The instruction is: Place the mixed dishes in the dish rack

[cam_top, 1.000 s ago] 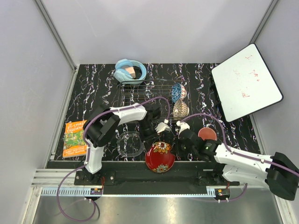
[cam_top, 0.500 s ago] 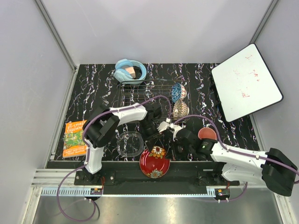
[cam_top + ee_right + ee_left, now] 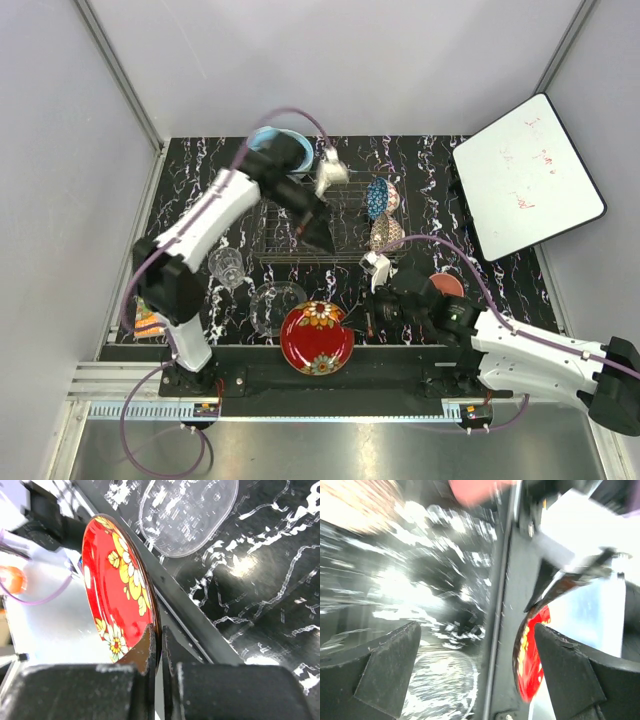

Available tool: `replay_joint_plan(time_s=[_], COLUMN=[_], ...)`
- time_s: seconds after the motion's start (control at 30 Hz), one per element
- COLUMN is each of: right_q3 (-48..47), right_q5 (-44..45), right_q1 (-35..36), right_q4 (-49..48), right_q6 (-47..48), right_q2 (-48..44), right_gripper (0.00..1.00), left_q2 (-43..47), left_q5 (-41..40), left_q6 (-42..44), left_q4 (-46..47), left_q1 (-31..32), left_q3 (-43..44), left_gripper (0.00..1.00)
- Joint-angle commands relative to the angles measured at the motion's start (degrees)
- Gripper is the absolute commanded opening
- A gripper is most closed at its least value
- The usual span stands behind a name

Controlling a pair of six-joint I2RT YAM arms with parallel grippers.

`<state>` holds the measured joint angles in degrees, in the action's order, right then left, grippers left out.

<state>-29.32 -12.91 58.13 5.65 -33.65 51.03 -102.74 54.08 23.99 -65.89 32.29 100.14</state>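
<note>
The red floral plate (image 3: 318, 338) is at the table's near edge, gripped at its right rim by my right gripper (image 3: 368, 315). In the right wrist view the gripper (image 3: 160, 635) is shut on the plate's rim (image 3: 117, 585), and the plate stands on edge. My left gripper (image 3: 318, 233) is open and empty above the front of the dish rack (image 3: 345, 215). The blue bowl (image 3: 382, 195) and the beige bowl (image 3: 386, 233) stand in the rack's right end. The clear glass bowl (image 3: 277, 305), the tumbler (image 3: 228, 265) and the pink cup (image 3: 447, 285) are on the table.
The white board (image 3: 525, 175) leans at the right. The light-blue headphones (image 3: 268, 140) lie behind the rack, partly hidden by the left arm. An orange book (image 3: 148, 325) shows at the left edge. The left wrist view is blurred and shows the glass bowl (image 3: 440, 680) and plate (image 3: 532, 655).
My left arm has swung up and away from the plate to above the rack, uncovering the tumbler. My right gripper has carried the plate a little to the left.
</note>
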Motion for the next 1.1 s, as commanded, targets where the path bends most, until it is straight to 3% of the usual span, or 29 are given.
replay_joint_plan(time_s=[0.0,0.13,0.2,0.33,0.53,0.7,0.83,1.07], right_q3=[-6.8,-13.6,-18.6,-32.2,-45.8,-43.1,-40.8,-38.7], right_q5=[0.1,5.9,10.4,20.6,34.1,34.0,32.3,26.6], right_q1=[0.4,0.4,0.4,0.5,-0.5,-6.2,-10.4,-15.7], right_q4=[4.7,9.9,11.8,13.2,6.8,-7.2,-9.7,-12.4], right_q6=[5.6,12.9,18.0,33.3,62.0,82.8,96.5,103.7], right_q2=[-1.0,2.1,3.3,7.8,18.3,22.5,25.5,30.4], right_gripper=[0.0,0.0,0.0,0.0,0.0,0.0,0.0,0.0], left_q2=[8.6,12.0,14.9,20.1,23.9,26.2,27.1,26.5], left_q5=[9.3,13.8,13.7,15.1,10.3,7.8,7.6,7.5], left_q6=[0.5,-1.9,-4.6,-9.8,-9.2,-8.0,-7.4,-6.8], left_q4=[-7.2,-7.8,-5.8,2.0,2.1,1.9,1.8,1.9], left_q1=[-8.7,-19.7,-23.1,-30.5,-31.1,-31.7,-31.9,-32.0], left_q3=[9.5,17.1,16.9,7.3,-0.5,-5.7,-9.2,-12.2], left_gripper=[0.99,0.99,0.99,0.99,0.99,0.99,0.99,0.99])
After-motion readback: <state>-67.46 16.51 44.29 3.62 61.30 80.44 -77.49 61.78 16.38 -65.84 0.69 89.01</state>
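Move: Above the table's front edge, the right hand already holds the red plate by its right rim. From it the dish rack's middle lies about 28 cm ahead, 5 cm left and 10 cm lower; the blue bowl 31 cm ahead and 9 cm right, the beige bowl 24 cm ahead and 10 cm right, the clear plate 6 cm ahead and 19 cm left. The rack's middle is some 11 cm ahead of the empty left hand and 18 cm below. Carrying the red plate in its kept grip, the right hand arcs forward about 27 cm and up some 20 cm towards and over the rack, then sinks about 6 cm; its fingers swing from pointing left to mostly forward and the hand rolls. The open left hand clears out some 15 cm to the left, rising, then partly sinking back. ##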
